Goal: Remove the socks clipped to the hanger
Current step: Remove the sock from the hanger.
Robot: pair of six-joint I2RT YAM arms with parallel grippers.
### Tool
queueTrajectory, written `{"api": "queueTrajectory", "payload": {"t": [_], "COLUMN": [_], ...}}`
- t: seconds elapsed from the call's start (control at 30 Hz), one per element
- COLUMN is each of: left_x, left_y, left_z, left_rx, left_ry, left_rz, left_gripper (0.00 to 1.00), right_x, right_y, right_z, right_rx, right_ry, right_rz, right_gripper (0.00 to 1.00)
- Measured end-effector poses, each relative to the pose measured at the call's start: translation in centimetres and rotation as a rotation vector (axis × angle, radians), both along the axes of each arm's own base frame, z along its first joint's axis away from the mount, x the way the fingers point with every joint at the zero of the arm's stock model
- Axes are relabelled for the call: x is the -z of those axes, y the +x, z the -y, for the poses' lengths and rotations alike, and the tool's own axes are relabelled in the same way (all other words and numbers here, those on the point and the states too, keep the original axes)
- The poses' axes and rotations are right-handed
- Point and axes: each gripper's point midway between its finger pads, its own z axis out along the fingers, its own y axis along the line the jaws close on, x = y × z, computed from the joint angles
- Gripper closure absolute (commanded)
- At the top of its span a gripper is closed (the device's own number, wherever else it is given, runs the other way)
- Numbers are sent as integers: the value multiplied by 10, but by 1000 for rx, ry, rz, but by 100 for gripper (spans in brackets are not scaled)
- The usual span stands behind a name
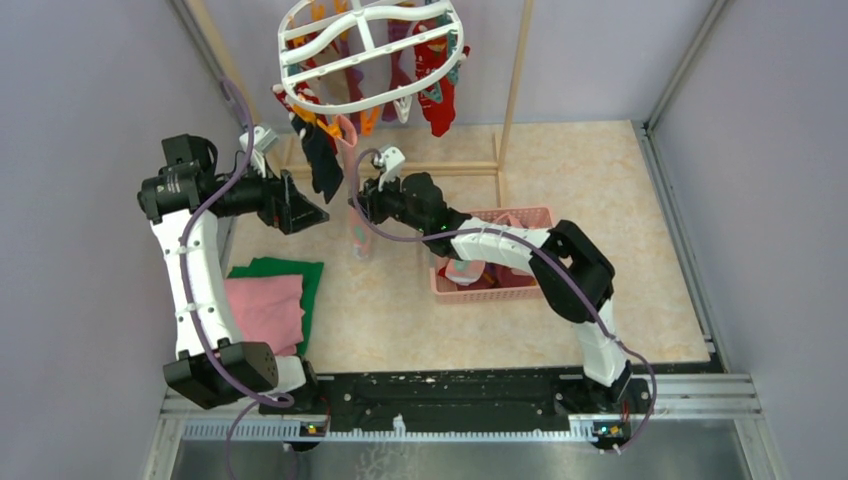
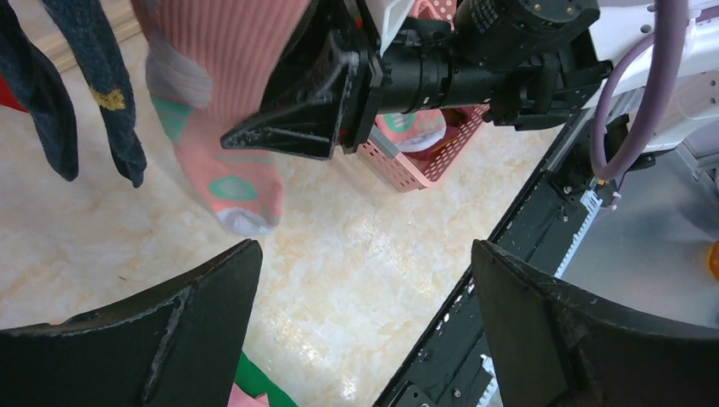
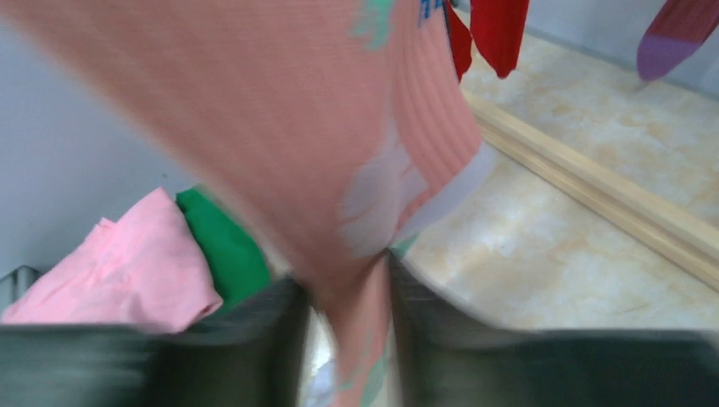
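The white oval hanger (image 1: 370,50) hangs at the top with orange clips, and several socks dangle from it: red ones (image 1: 436,92), a dark navy one (image 1: 322,160) and a pink sock (image 1: 356,205) with green dots. My right gripper (image 1: 362,205) reaches left to the pink sock. In the right wrist view that sock (image 3: 280,127) runs down between the blurred fingers and is bunched narrow there, the right gripper (image 3: 348,284) shut on it. My left gripper (image 1: 300,208) stands wide open beside the navy sock (image 2: 93,93), and in its own view the left gripper (image 2: 365,280) holds nothing.
A pink mesh basket (image 1: 520,215) with socks inside sits under the right arm. Folded pink cloth (image 1: 265,310) and green cloth (image 1: 290,270) lie at the front left. A wooden pole frame (image 1: 515,90) carries the hanger, its base bar (image 3: 593,195) across the floor.
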Motion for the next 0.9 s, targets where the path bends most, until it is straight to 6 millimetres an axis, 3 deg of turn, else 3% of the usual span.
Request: {"api": "queueTrajectory", "payload": {"t": [0.17, 0.33, 0.57, 0.67, 0.8, 0.9], "left_x": [7, 12, 7, 3, 0, 0], "left_y": [-2, -7, -10, -12, -16, -26], "left_z": [1, 7, 19, 31, 54, 72], "left_rx": [2, 24, 73, 117, 190, 239], "left_ry": [-7, -44, -107, -122, -121, -120], "left_rz": [-10, -19, -2, 2, 20, 22], "left_gripper": [3, 4, 6, 6, 6, 6], "right_x": [-7, -17, -72, -91, -104, -107], "right_y": [-3, -30, -85, -95, -106, -126], "right_z": [0, 26, 79, 96, 101, 94], "right_rx": [-12, -41, -124, -158, -224, -335], "right_ry": [22, 24, 171, 230, 276, 306], "right_rz": [4, -6, -44, -77, -122, -181], "right_gripper": [100, 100, 100, 100, 100, 100]}}
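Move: The right hand's part-closed fingers straddle the pink sock, whose middle is about 2 cm farther out and 4 cm higher. Its orange clips are some 4 cm farther out, 4 cm left and 18 cm up. The dark sock hangs about 8 cm left and 5 cm farther out, 6 cm up; the basket is roughly 30 cm right, 2 cm back and 18 cm below. From the left hand, the pink sock lies some 10 cm ahead, 9 cm right and 9 cm lower. Back, up and to the right, some 10 cm each way, the right hand draws the pink sock away from the hanger, having first shut its fingers to pinch the fabric below the cuff; the wrist turns about 30 degrees, largely counter-clockwise and left side up. The left hand, fingers still open, slides about 7 cm right and slightly back towards the sock. ##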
